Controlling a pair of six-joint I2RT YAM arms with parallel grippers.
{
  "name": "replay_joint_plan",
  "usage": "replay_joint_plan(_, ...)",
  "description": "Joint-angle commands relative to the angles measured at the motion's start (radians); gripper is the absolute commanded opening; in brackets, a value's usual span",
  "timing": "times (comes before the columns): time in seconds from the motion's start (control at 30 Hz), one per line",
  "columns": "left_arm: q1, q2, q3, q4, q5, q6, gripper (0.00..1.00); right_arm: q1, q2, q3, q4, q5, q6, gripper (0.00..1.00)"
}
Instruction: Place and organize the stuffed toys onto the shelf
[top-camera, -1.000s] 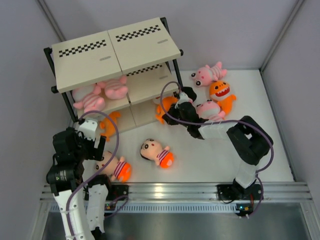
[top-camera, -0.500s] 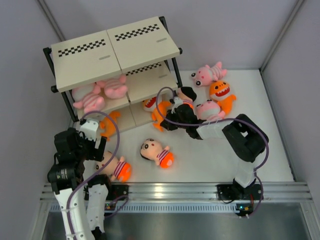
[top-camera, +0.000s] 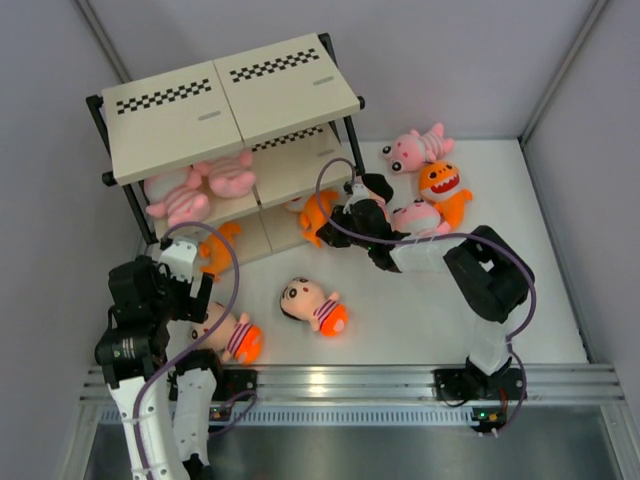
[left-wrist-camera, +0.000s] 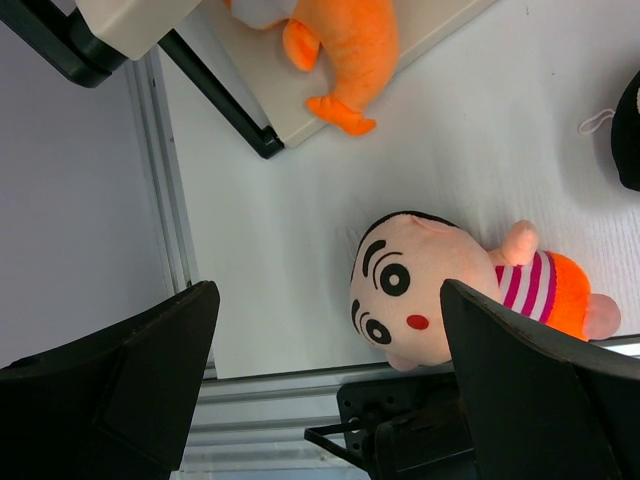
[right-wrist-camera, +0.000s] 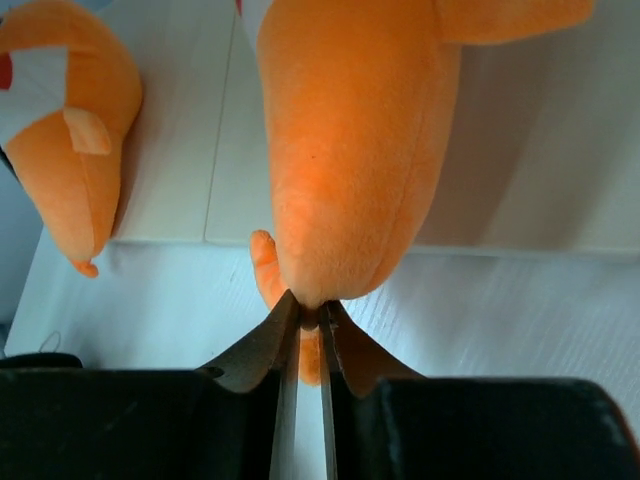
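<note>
The shelf (top-camera: 230, 100) stands at the back left, with two pink striped animals (top-camera: 190, 190) on its middle board and an orange fish (top-camera: 215, 250) on the bottom board. My right gripper (top-camera: 342, 215) is at the shelf's lower right, its jaws (right-wrist-camera: 310, 312) pinching the tail of a second orange fish (right-wrist-camera: 350, 150), whose body lies on the bottom board (right-wrist-camera: 530, 170). My left gripper (left-wrist-camera: 328, 290) hangs wide open above a striped-shirt doll (left-wrist-camera: 430, 290) at the near left. Another doll (top-camera: 312, 303) lies mid-table.
A pink animal (top-camera: 415, 148), an orange fish (top-camera: 442, 185) and another pink animal (top-camera: 418, 218) lie in a cluster right of the shelf, beside my right arm. White walls close in the table on both sides. A metal rail (top-camera: 340, 380) runs along the near edge.
My right gripper carried the orange fish left toward the shelf's bottom tier, so its body now lies on the board. The left arm and the other toys have not moved.
</note>
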Motion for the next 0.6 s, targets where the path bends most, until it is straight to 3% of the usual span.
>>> replay_joint_plan(0.0, -0.004, -0.008, 0.009, 0.002, 0.025, -0.001, 0.98, -0.010, 0.001, 0.036, 0.055, 0.097, 0.100, 0.15)
replay_joint_plan(0.1, -0.004, -0.007, 0.009, 0.002, 0.014, 0.000, 0.98, -0.015, 0.035, 0.102, -0.008, 0.133, 0.120, 0.28)
replay_joint_plan(0.17, -0.005, -0.007, 0.009, 0.000, 0.004, 0.002, 0.98, -0.018, 0.050, 0.133, -0.054, 0.144, 0.140, 0.29)
replay_joint_plan(0.23, -0.005, -0.010, 0.007, 0.002, -0.001, 0.005, 0.98, -0.019, 0.032, 0.114, -0.039, 0.138, 0.148, 0.36)
replay_joint_plan(0.27, -0.005, -0.008, 0.004, 0.000, 0.001, 0.005, 0.98, -0.018, 0.020, 0.084, -0.034, 0.138, 0.151, 0.42)
replay_joint_plan(0.3, -0.005, -0.010, 0.003, 0.000, 0.004, 0.005, 0.98, -0.018, 0.001, 0.065, -0.033, 0.143, 0.153, 0.54)
replay_joint_plan(0.4, -0.005, -0.010, -0.004, 0.002, 0.002, 0.005, 0.98, -0.019, -0.136, -0.010, -0.056, 0.153, 0.122, 0.69)
replay_joint_plan(0.57, -0.005, -0.014, -0.016, 0.002, -0.006, 0.013, 0.98, -0.018, -0.350, -0.047, -0.314, 0.152, -0.022, 0.79)
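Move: The orange shark toy is already on the right bay of the lower shelf. Its middle lies about 5 cm ahead of the right hand and 4 cm to its left, roughly level, its lower body at the fingertips. The doll beside the shelf is some 11 cm ahead and 12 cm right; the doll on the table is about 17 cm back, 4 cm left and 5 cm lower. From the left hand the shark toy is roughly 25 cm ahead, 29 cm right and 13 cm lower. The right hand starts at the orange shark toy's lower body and spreads its nearly shut fingers wide, first easing forward about 2.5 cm towards the shelf while turning some 10 degrees clockwise. Then it reverses, drawing off to the right and back by about 5 cm and finally rising 2 cm, so that the open fingertips come free of the toy and hang in front of the shelf edge. ##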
